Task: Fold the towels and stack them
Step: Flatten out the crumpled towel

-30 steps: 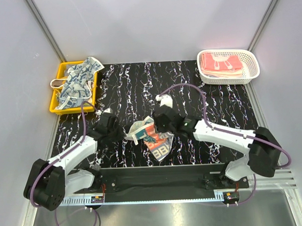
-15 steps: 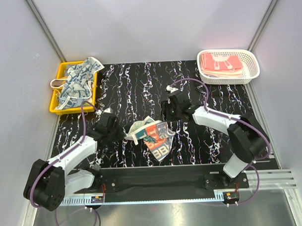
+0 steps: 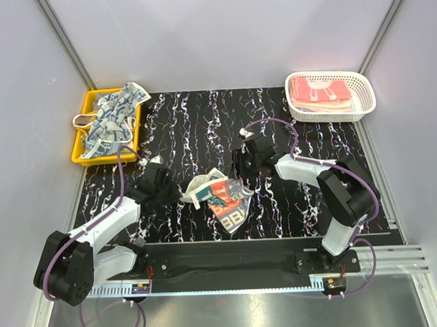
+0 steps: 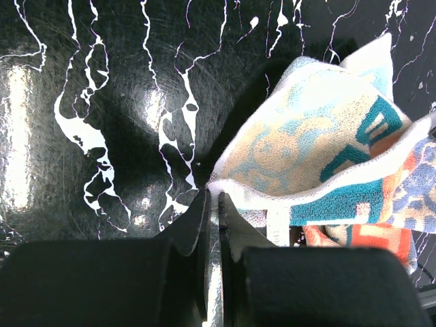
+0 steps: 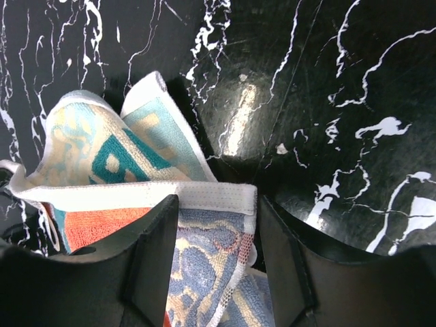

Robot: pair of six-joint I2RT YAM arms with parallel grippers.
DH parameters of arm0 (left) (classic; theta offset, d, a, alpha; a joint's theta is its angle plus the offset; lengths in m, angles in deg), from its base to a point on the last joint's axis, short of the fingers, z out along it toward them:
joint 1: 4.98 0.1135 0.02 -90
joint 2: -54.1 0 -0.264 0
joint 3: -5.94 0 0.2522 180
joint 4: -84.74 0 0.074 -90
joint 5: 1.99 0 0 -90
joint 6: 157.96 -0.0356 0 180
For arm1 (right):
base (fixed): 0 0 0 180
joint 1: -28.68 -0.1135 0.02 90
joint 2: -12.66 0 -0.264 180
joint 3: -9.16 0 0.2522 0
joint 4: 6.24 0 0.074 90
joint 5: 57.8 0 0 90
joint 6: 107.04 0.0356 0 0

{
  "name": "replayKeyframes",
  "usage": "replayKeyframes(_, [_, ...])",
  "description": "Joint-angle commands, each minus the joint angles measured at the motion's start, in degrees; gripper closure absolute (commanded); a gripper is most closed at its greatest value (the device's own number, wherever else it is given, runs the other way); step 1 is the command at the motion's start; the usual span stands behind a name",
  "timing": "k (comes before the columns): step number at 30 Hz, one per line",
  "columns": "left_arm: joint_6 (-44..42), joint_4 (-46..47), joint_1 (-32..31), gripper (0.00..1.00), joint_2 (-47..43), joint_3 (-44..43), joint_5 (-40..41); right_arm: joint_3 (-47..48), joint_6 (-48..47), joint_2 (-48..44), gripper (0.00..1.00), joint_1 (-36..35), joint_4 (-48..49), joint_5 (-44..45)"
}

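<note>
A cream towel with red and teal letter blocks (image 3: 221, 201) lies crumpled on the black marbled table (image 3: 188, 129), near its front middle. My left gripper (image 3: 176, 196) is shut on the towel's white left hem (image 4: 235, 194), low over the table; the cloth (image 4: 320, 136) fans out to the right of its jaws. My right gripper (image 5: 216, 235) is open and straddles the towel's far right corner (image 5: 218, 197), with a gap between the cloth and the right finger (image 5: 289, 266). In the top view it (image 3: 239, 171) stands at the towel's far right corner.
A yellow tray (image 3: 79, 150) at the back left holds navy patterned towels (image 3: 109, 121). A white lattice basket (image 3: 365, 94) at the back right holds folded pink towels (image 3: 318, 94). Both arm bases stand at the near edge.
My right gripper moved from over the towel to its far right corner and came down. The left gripper kept its hold and did not move.
</note>
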State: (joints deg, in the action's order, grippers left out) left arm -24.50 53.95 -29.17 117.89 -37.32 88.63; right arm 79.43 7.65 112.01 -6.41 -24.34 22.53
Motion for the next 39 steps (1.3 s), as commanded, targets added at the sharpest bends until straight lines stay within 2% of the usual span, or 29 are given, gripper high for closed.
replayKeyframes(1, [-0.66, 1.74, 0.01, 1.00, -1.30, -1.79, -0.18, -0.35, 0.98, 0.14, 0.43, 0.37, 3.11, -2.28])
replayKeyframes(5, [-0.83, 1.57, 0.10, 1.00, -1.65, -2.06, -0.27, -1.23, 2.12, -1.44, 0.45, 1.07, 3.81, -4.21])
replayKeyframes(8, [-0.92, 1.13, 0.10, 1.00, -1.83, -2.67, -0.18, -1.40, 3.43, -2.23, 0.52, 1.60, 3.81, -6.58])
replayKeyframes(9, [-0.92, 0.96, 0.02, 1.00, -2.00, -2.85, -0.18, -1.75, 3.96, -2.58, 0.62, 1.69, 3.81, -6.59])
replayKeyframes(12, [-1.10, 0.17, 0.10, 1.00, -2.61, -3.29, -0.01, -2.19, 4.67, -4.16, 0.71, 2.04, 3.72, -6.32])
replayKeyframes(14, [-1.36, -0.45, 0.10, 1.00, -3.14, -4.07, 0.25, -2.19, 4.84, -5.56, 0.81, 2.04, 2.76, -5.71])
replayKeyframes(19, [-3.03, -3.70, 0.10, 1.00, -4.64, -7.15, 0.96, -1.58, 4.76, -9.87, 0.91, 2.22, 0.91, -3.69])
replayKeyframes(22, [-5.58, -7.30, -0.16, 1.00, -6.48, -11.19, 1.84, -0.27, 3.70, -14.18, 0.93, 2.13, -1.45, -1.58])
replayKeyframes(26, [-9.88, -13.19, -1.91, 1.00, -9.91, -19.00, 4.29, 3.42, 0.11, -21.63, 0.95, 2.13, -7.50, 1.23])
replayKeyframes(30, [-13.22, -18.63, -5.69, 1.00, -12.63, -32.24, 5.97, 9.83, -4.98, -27.80, 0.96, 2.04, -11.74, 2.46])
replayKeyframes(34, [-16.39, -22.07, -14.02, 1.00, -11.94, -44.72, 9.04, 16.16, -8.16, -32.02, 0.98, 1.96, -15.78, 2.29])
replayKeyframes(39, [-19.29, -23.83, -22.47, 1.00, -11.14, -53.64, 11.85, 22.49, -10.09, -36.33, 0.99, 1.43, -19.65, 0.01])
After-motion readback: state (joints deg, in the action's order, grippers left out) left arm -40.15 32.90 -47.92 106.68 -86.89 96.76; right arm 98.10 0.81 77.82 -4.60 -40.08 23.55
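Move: The crumpled towel's white-hemmed right corner lies just between the right hand's open fingertips, about 1 cm below the hand point. The towel's middle is some 8 cm back and 5 cm left of that hand, its pale far flap about 2 cm ahead and 6 cm left. The left hand already pinches the left corner. From the left hand, the right corner is roughly 8 cm ahead, 17 cm right and 1 cm lower. The towel's right corner is pinched as the right fingers close on it, staying low and creeping back barely 1 cm. Then both hands carry their corners up, slowly at first and then fast, about 35 cm on the left and a little less on the right. The left keeps its grip and drifts 5 cm to the right; both hands' fingers swing upward roughly 40 degrees. ##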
